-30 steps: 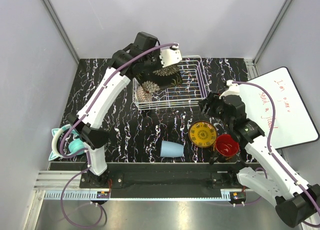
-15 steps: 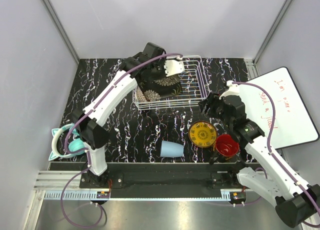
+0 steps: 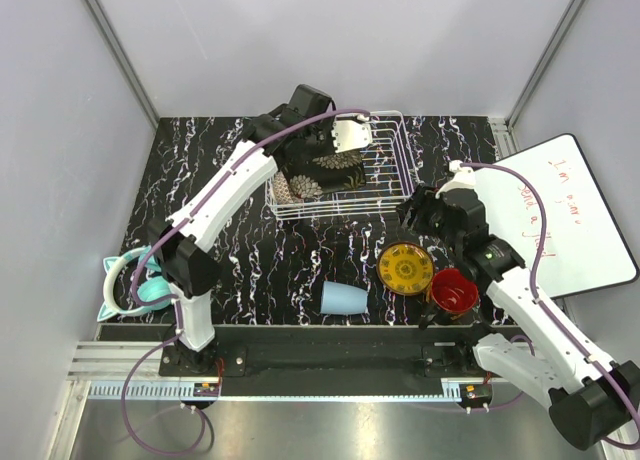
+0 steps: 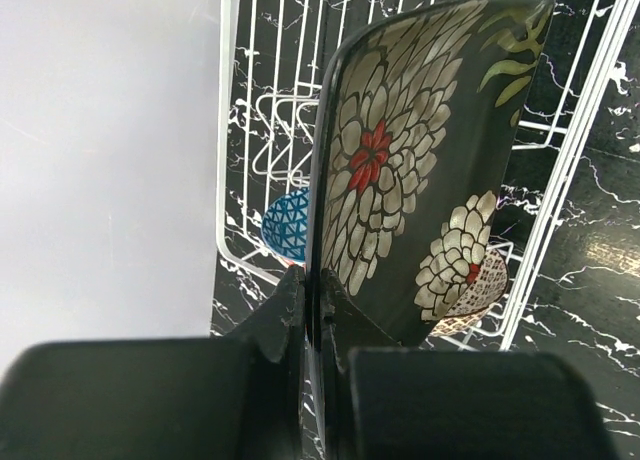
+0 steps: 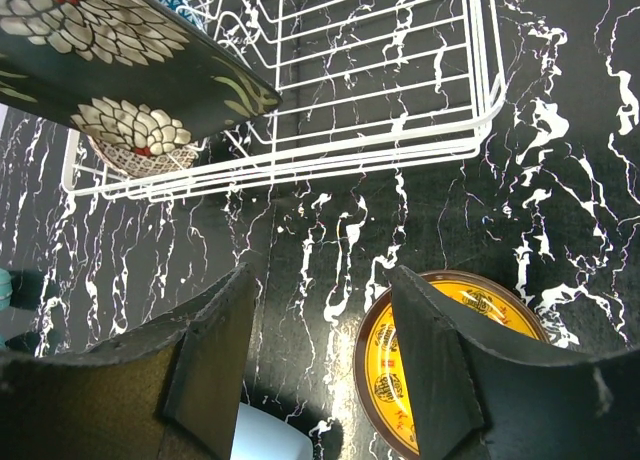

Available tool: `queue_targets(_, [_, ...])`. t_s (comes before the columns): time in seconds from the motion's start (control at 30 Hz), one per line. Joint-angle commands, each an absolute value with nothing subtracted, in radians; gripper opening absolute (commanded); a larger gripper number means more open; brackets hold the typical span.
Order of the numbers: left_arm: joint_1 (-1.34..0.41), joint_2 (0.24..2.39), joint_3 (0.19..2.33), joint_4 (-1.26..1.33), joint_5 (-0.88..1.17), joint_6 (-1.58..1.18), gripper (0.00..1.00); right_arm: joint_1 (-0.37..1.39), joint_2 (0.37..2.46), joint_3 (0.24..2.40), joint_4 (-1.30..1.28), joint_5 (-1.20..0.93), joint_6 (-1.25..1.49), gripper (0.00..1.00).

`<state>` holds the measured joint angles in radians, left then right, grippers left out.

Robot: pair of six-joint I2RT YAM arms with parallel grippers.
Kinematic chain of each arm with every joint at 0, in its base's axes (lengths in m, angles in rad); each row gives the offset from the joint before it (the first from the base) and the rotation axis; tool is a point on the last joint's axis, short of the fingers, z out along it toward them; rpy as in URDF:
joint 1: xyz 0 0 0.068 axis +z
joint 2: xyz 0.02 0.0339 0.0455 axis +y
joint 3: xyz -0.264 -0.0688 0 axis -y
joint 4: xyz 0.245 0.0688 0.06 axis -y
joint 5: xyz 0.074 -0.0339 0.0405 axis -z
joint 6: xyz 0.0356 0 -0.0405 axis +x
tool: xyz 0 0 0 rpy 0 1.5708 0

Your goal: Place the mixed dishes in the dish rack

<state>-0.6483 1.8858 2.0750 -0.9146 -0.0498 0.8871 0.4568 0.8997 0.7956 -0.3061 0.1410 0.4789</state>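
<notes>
My left gripper is shut on the edge of the black square floral plate. The plate stands on edge over the left part of the white wire dish rack. Under it in the rack lie a blue patterned bowl and a beige patterned bowl. My right gripper hangs open over bare table in front of the rack. The yellow round plate, the light-blue cup and the red-inside mug sit near it.
A whiteboard with red writing lies at the table's right edge. Teal rounded items rest at the front left beside the left arm's base. Grey walls close in the back and both sides.
My left arm has swung the floral plate a little rightward and lower over the rack, turning it more on edge. The right arm has barely shifted.
</notes>
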Motion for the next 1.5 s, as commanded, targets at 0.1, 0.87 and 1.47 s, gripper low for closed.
queue_targets(0.1, [-0.655,1.868,2.204,-0.755,-0.074,0.949,0.0,0.449,0.907,0.807,-0.293,0.155,0.488,0.64])
queue_targets(0.87, [-0.658,1.902,2.132,-0.701,-0.086,0.976,0.0,0.442,0.87,0.782,-0.295,0.156,0.491,0.64])
queue_targets(1.47, [-0.66,1.856,1.891,-0.661,-0.124,0.991,0.0,0.433,0.857,0.792,-0.318,0.164,0.502,0.64])
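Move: My left hand still grips the flowered plate by its upper edge and is taking it to the rack's wire slot, about 5 cm back, 2 cm right and roughly 15 cm below the hand. The patterned bowl leans in the rack about 9 cm left and 7 cm back of my hand; the blue bowl is about 9 cm left and 2 cm ahead, both some 14 cm lower. From my right hand the slot lies 16 cm left, 6 cm ahead and 10 cm down. I first lift the plate about 2 cm with my left hand while easing it forward and a little right over the slot. Then I sink nearly 8 cm, drifting back slightly, to bring the plate's lower edge down between the rack wires, right of the two bowls. My fingers stay shut on the upper edge throughout. ##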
